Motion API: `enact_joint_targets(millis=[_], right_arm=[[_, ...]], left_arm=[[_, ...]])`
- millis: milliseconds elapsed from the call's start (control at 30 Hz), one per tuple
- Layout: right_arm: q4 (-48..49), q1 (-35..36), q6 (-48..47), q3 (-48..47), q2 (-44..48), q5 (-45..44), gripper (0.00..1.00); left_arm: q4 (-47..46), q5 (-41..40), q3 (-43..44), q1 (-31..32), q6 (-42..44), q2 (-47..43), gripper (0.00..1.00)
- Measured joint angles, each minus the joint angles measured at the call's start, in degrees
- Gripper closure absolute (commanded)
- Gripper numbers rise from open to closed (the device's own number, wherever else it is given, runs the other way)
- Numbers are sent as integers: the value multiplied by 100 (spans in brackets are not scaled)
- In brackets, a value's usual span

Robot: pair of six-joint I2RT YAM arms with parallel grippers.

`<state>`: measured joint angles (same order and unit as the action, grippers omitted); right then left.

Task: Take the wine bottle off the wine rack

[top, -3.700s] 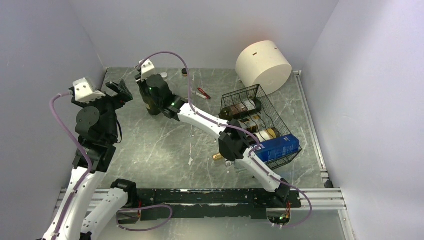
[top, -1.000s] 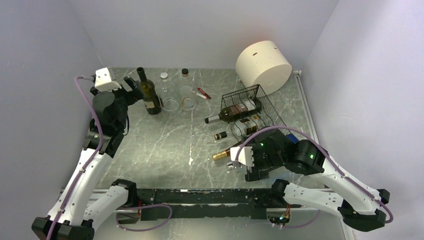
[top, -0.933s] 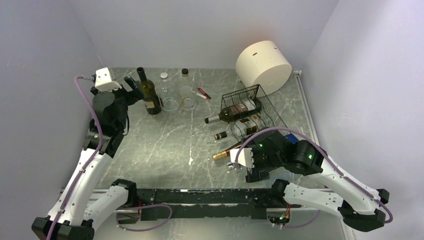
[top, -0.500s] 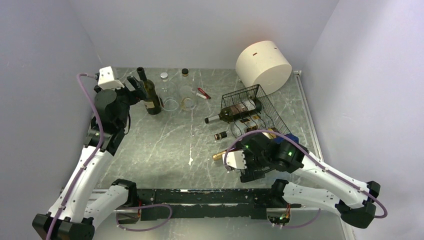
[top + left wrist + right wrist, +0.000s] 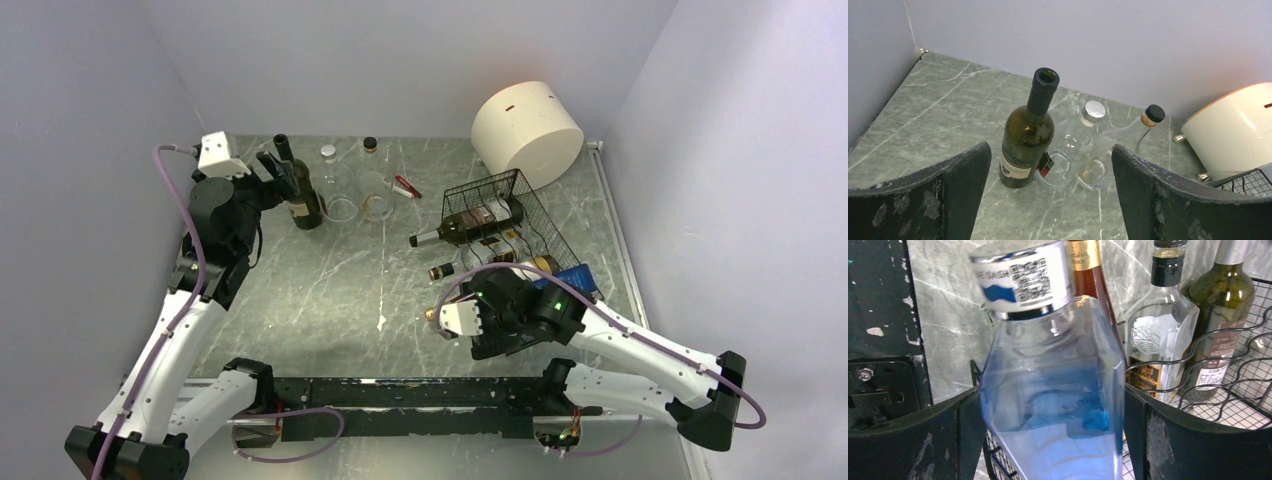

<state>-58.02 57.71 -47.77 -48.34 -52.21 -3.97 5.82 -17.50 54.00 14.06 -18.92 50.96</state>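
The black wire wine rack (image 5: 500, 185) sits at the right, also in the right wrist view (image 5: 1243, 390). My right gripper (image 5: 497, 320) (image 5: 1053, 440) is shut on a clear blue bottle (image 5: 1048, 370) (image 5: 573, 279) with a white label cap, held tilted over the rack's near edge. An amber bottle (image 5: 1090, 270), a clear square bottle (image 5: 1158, 335) and a dark green bottle (image 5: 1220, 305) lie beside it in the rack. My left gripper (image 5: 272, 172) (image 5: 1048, 200) is open and empty, facing an upright green wine bottle (image 5: 1027, 140) (image 5: 300, 195) at the back left.
A cream cylinder (image 5: 527, 133) lies behind the rack and shows in the left wrist view (image 5: 1233, 135). Two clear glass bottles (image 5: 1083, 145) (image 5: 352, 190) and a small red item (image 5: 406, 187) stand near the green bottle. Walls close in left, back and right. A black rail (image 5: 400, 392) runs along the near edge.
The right arm left the green bottle at the back left, came back to the rack and closed on the blue bottle, now shifting left with it. The left gripper edged toward the green bottle.
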Motion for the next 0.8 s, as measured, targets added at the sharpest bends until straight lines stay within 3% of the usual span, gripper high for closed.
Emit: enact_joint_targets(millis=[100, 233, 600, 800], right_arm=[[61, 0, -81, 4, 4, -66, 7], [125, 0, -144, 85, -15, -199, 18], [313, 0, -304, 186, -31, -409, 57], [313, 0, -306, 181, 28, -431, 71]], left_arm=[[4, 20, 0, 0, -7, 0, 6], [4, 26, 0, 0, -24, 7, 6], [11, 107, 50, 0, -42, 44, 6], [11, 109, 55, 0, -44, 63, 6]])
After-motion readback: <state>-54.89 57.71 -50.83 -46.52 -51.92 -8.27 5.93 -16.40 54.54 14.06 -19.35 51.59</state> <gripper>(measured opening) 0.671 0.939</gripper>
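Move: The blue bottle lies in the rack with its neck running out to my left. Its shoulder is almost between my right fingers, and its middle is about 7 cm to the right, 4 cm ahead and 3 cm below. The gold-capped amber bottle is roughly 8 cm ahead and 3 cm right. Beyond it, the clear whisky bottle lies about 15 cm ahead and 1 cm left. From my idle left hand, the blue bottle is some 52 cm right, 15 cm back and well below. I close my wide-open right fingers to about two thirds, until the pads pinch the blue bottle from both sides of its body, just behind the shoulder. While they shut, I ease my right hand about 1.5 cm forward to centre on the bottle, swinging the fingertips some 5 degrees outward with almost no change in height. Then I hold there. ##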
